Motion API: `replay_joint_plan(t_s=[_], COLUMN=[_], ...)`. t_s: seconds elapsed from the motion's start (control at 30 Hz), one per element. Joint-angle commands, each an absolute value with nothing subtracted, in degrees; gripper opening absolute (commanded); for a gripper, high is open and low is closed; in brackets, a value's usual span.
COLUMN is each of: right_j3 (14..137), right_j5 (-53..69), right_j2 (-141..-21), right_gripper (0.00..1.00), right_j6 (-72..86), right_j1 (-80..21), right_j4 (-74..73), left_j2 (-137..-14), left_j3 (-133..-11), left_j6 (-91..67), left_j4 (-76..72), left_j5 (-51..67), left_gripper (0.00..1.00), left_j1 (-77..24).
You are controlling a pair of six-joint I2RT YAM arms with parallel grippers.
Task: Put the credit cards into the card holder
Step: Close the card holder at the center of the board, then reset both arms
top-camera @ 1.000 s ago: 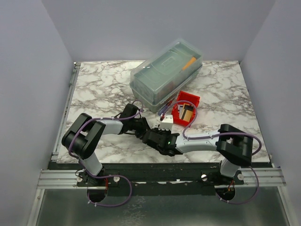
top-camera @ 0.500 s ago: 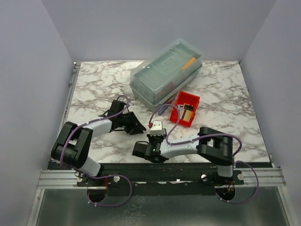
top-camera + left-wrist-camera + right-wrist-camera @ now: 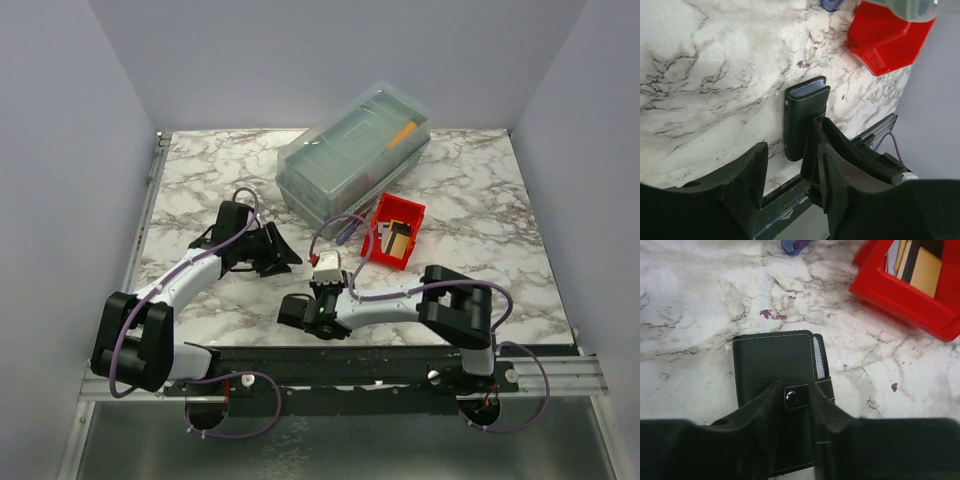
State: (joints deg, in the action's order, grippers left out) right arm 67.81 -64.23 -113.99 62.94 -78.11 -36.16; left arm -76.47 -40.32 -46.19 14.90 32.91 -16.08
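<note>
The black card holder (image 3: 772, 360) lies folded flat on the marble near the table's front edge (image 3: 292, 308), its snap strap fastened. Pale card edges (image 3: 817, 357) show in its open side. My right gripper (image 3: 795, 387) hovers right over it, open a little, one fingertip on each side of the snap tab. My left gripper (image 3: 792, 150) is open and holds nothing, a short way from the holder (image 3: 802, 117) and pointing at it; in the top view it (image 3: 285, 258) sits to the upper left. More credit cards, one tan (image 3: 926, 265), stand in the red bin (image 3: 400, 212).
A large clear lidded box (image 3: 355, 150) stands at the back centre, the red bin (image 3: 900, 295) just in front of it. A blue-and-red pen (image 3: 345, 232) lies between box and bin. The table's metal front rail (image 3: 340, 365) runs right beside the holder.
My right gripper's jaws parted. My left arm drew back to the left and its jaws opened wider.
</note>
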Motion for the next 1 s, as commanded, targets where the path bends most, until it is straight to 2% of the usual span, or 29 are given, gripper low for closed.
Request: replay_joint_plan(t_s=[0.0, 0.13, 0.27, 0.37, 0.47, 0.63, 0.7, 0.77, 0.97], right_j3=[67.0, 69.6, 77.9, 82.3, 83.5, 91.4, 96.6, 101.5, 108.1], right_j5=[-25.0, -27.3, -32.9, -34.6, -30.9, -33.1, -36.1, -39.6, -44.3], right_j2=[-113.4, -103.2, -96.3, -90.1, -83.0, -76.6, -75.9, -74.9, -69.3], right_gripper=[0.39, 0.55, 0.73, 0.78, 0.80, 0.85, 0.88, 0.98, 1.00], right_j6=[63.0, 57.7, 51.7, 46.2, 38.5, 32.5, 28.9, 24.5, 8.4], right_j1=[-74.5, -70.1, -67.4, -64.3, -61.2, -59.8, -59.6, -59.6, -59.7], right_j4=[-42.0, -43.3, -51.4, -55.0, -52.3, -54.7, -55.4, -53.8, -38.1], left_j2=[-74.7, -74.3, -72.6, -70.5, -69.6, -67.7, -65.9, -64.8, -64.8], left_j3=[-42.9, -44.0, -47.1, -50.9, -52.7, -56.0, -60.3, -67.4, -88.2], left_j6=[-41.2, -39.4, -37.3, -36.4, -38.9, -40.5, -39.0, -36.3, -28.7], left_j4=[17.0, 16.9, 16.9, 16.9, 17.1, 16.2, 15.4, 15.5, 15.4], left_j5=[35.5, 39.3, 41.6, 41.1, 40.5, 43.1, 43.3, 42.7, 35.1], left_gripper=[0.51, 0.55, 0.58, 0.61, 0.66, 0.66, 0.67, 0.67, 0.73], left_j1=[-15.8, -16.1, -16.5, -16.9, -16.9, -18.8, -19.1, -19.1, -19.1])
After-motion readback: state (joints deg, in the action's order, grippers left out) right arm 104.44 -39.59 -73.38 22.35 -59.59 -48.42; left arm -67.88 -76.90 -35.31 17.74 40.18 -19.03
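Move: Just under the right fingertips lies the closed card holder, its middle about 1 cm ahead of that hand and roughly 3 cm below, with the snap beside the tips. The red tray stands some 15 cm ahead and 13 cm to the right, the screwdriver about 16 cm ahead and 5 cm right, both at table height. From the left hand the holder is some 10 cm to the right, 6 cm back and 9 cm lower. Leaving the card holder's snap, the right hand climbs steeply away, about 40 cm up with a small drift right, its fingers spreading from slightly parted to fully open; it first tips down, then swings back up, its left side rising some 30 degrees. The left hand, touching nothing, also rises about 30 cm, tilting its fingers well upward and opening somewhat wider. ##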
